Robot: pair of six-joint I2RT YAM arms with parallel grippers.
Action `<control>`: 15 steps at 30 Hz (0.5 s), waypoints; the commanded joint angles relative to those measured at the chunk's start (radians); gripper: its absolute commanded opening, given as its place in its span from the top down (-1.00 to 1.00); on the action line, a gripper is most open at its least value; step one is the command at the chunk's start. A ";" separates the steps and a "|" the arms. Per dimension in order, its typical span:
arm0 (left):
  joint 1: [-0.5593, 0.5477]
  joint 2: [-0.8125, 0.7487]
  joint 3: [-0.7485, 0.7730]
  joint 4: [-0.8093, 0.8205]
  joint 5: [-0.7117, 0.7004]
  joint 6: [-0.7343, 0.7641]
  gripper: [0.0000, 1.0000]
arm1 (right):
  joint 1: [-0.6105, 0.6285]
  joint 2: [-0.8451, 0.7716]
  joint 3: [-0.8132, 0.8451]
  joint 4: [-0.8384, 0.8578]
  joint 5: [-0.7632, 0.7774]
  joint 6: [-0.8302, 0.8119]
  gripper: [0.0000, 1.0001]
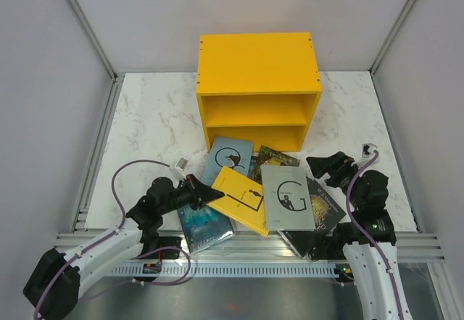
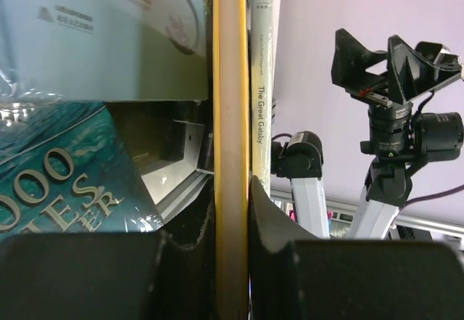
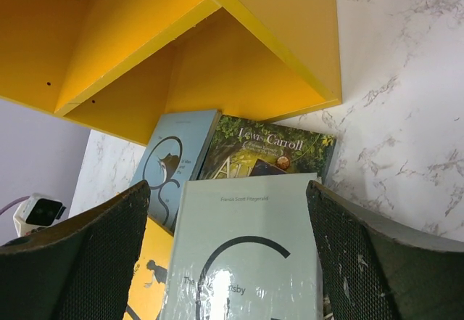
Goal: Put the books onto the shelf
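Several books lie in a heap in front of the yellow shelf (image 1: 259,80): a pale blue one (image 1: 227,159), a green one (image 1: 272,159), a yellow one (image 1: 239,199), a grey "G" one (image 1: 287,197), a dark one (image 1: 324,205) and an ocean-blue one (image 1: 205,222). My left gripper (image 1: 207,197) is shut on the yellow book's left edge; in the left wrist view that edge (image 2: 232,117) runs straight up between my gripper's (image 2: 230,189) jaws. My right gripper (image 1: 326,166) is open, hovering over the grey book (image 3: 246,255) with its fingers (image 3: 94,255) spread wide. Both shelf compartments (image 3: 145,37) look empty.
The grey book's spine (image 2: 261,80) stands right beside the yellow edge. The ocean-blue cover (image 2: 58,182) lies just left of my left fingers. The white marble table (image 1: 152,124) is ringed by grey walls, with a metal rail (image 1: 254,244) at the near edge.
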 commanded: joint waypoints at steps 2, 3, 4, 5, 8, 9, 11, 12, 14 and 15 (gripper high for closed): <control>-0.007 -0.041 0.008 -0.185 -0.058 0.051 0.95 | 0.002 -0.012 0.009 0.014 -0.012 -0.008 -0.82; -0.006 -0.089 0.058 -0.265 -0.075 0.092 0.95 | 0.002 -0.015 0.012 0.009 -0.016 -0.008 -0.82; -0.006 -0.113 0.088 -0.327 -0.117 0.115 0.95 | 0.002 -0.016 0.017 0.005 -0.025 -0.006 -0.82; -0.004 -0.141 0.120 -0.482 -0.142 0.140 0.95 | 0.002 -0.025 0.026 -0.003 -0.029 -0.003 -0.82; 0.000 -0.232 0.239 -0.622 -0.202 0.222 0.95 | 0.002 -0.033 0.041 -0.015 -0.051 0.000 -0.82; 0.006 -0.244 0.293 -0.669 -0.199 0.261 0.95 | 0.002 -0.030 0.046 -0.017 -0.057 -0.001 -0.82; 0.009 -0.253 0.347 -0.706 -0.188 0.295 0.95 | 0.002 -0.025 0.055 -0.003 -0.087 0.008 -0.83; 0.011 -0.247 0.403 -0.738 -0.184 0.325 0.95 | 0.002 -0.021 0.055 0.014 -0.112 0.026 -0.84; 0.012 -0.229 0.456 -0.751 -0.153 0.353 0.95 | 0.003 -0.007 0.033 0.140 -0.252 0.064 -0.87; 0.013 -0.218 0.503 -0.748 -0.138 0.373 0.95 | 0.002 0.004 0.017 0.206 -0.311 0.142 -0.87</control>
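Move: The left gripper already pinches the yellow book by its left edge; the shelf opening lies about 15 cm ahead and 11 cm right of it, some 6 cm higher. The blue book is roughly 8 cm ahead and 3 cm right, the teal book 7 cm back and 5 cm left, both about 4 cm lower; the grey book is about 21 cm right and 2 cm back. From the open right gripper, the shelf opening is some 10 cm ahead and 18 cm left. Keep the left gripper's hold on the yellow book's left edge and, after a brief pause, lift it about 6 cm while drawing it some 3.5 cm left, away from the grey book. Roll the wrist roughly 15 degrees, left side up, as it climbs. Late on, ease the still-open right gripper about 2 cm left and a little up and back, swinging it slightly counter-clockwise. ##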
